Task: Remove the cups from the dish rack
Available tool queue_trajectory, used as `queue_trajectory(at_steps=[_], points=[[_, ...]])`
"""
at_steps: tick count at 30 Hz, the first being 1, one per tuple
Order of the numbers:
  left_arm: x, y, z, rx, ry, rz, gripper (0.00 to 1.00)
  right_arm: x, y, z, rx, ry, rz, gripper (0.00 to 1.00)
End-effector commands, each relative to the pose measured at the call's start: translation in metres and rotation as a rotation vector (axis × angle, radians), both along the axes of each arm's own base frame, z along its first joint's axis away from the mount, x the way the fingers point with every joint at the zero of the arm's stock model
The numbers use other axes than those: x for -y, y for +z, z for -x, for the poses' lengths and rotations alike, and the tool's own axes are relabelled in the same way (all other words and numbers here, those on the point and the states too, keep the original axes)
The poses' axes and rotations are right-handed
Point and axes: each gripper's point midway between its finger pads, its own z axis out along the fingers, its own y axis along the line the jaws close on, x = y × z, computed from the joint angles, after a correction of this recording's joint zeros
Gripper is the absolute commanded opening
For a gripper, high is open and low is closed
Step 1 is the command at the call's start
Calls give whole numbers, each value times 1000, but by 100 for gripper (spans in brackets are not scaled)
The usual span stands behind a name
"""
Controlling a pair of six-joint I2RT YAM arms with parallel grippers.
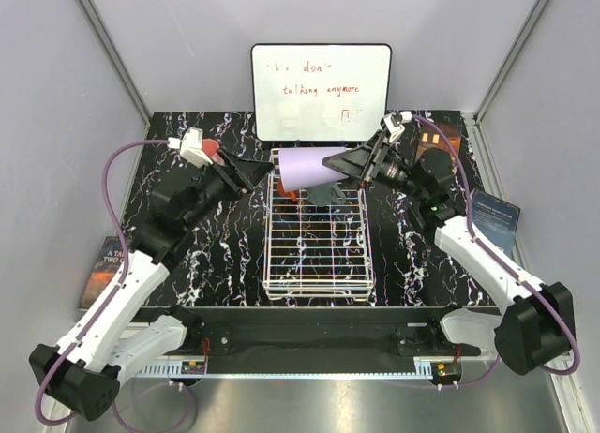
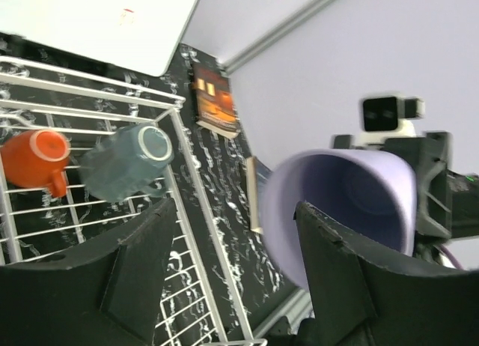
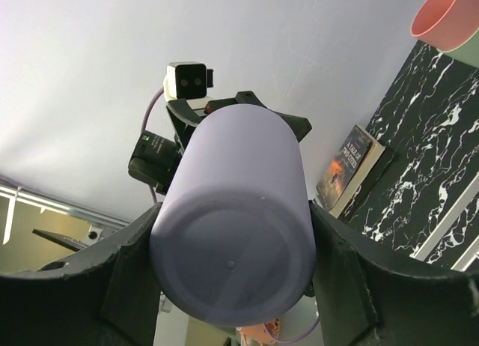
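Note:
A tall lavender cup (image 1: pixel 309 169) hangs on its side above the far end of the white wire dish rack (image 1: pixel 319 291). My right gripper (image 1: pixel 345 161) is shut on its base end, with a finger pressed on each side of the cup (image 3: pixel 239 234). My left gripper (image 1: pixel 265 171) stands open at the cup's mouth (image 2: pixel 352 196), one finger in front of the rim, its jaws (image 2: pixel 233 207) not closed on it. An orange-red cup (image 2: pixel 34 159) and a dark grey mug (image 2: pixel 127 162) lie in the rack (image 2: pixel 97 80). A pink cup (image 3: pixel 449 16) sits on a pale green one (image 3: pixel 468 55) on the table.
A whiteboard (image 1: pixel 321 91) with red writing leans at the back wall. Books lie at the left edge (image 1: pixel 103 264), the right edge (image 1: pixel 495 217) and the back right (image 1: pixel 441 138) of the black marbled table. Grey walls close in the sides.

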Motion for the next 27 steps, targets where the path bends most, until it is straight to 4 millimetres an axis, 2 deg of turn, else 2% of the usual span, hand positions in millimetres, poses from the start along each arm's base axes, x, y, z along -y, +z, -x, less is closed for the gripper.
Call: queue_trajectory(at_steps=[1,7,11,13,14,22,27], points=[[-13,24,-2,54,72,-11,68,10,13,-4,54,-76,6,0],[-10,37,3,87,45,11,68,6,-7,-13,-3,-72,32,0],[-6,54,9,138,15,44,68,3,-11,-18,-10,-67,35,0],[-1,56,14,149,-25,45,68,0,-12,-20,-11,-53,33,0],[1,64,15,181,-40,63,68,0,-8,-20,-1,-46,19,0],[18,74,29,230,-167,119,67,-6,4,-19,20,20,-53,0],[35,71,37,216,-285,160,67,-10,8,-15,35,71,-73,0]])
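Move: The purple cup is already in the right gripper, held near its base, its middle about 4 cm left of that hand point and 1 cm ahead; the open left gripper waits some 11 cm left, 2 cm back and 3 cm lower. From the left hand the cup's middle lies about 8 cm right, 1 cm ahead and 4 cm up. Also from the left hand, well below on the rack, are the orange cup, 4 cm right and 4 ahead, and the grey mug, 11 right and 3 ahead; the stacked cups stand 12 left and 8 ahead. After a tiny dip, the empty left hand rises about 5 cm, easing back and to the right some 2 cm each, its fingers still wide open and tipping up and turning clockwise a little as they line up with the mouth of the purple cup. The right hand keeps its grip round the base and carries the cup forward and down about 3 cm each way, then slightly left, so the sideways gap between the grippers narrows for the handover. ##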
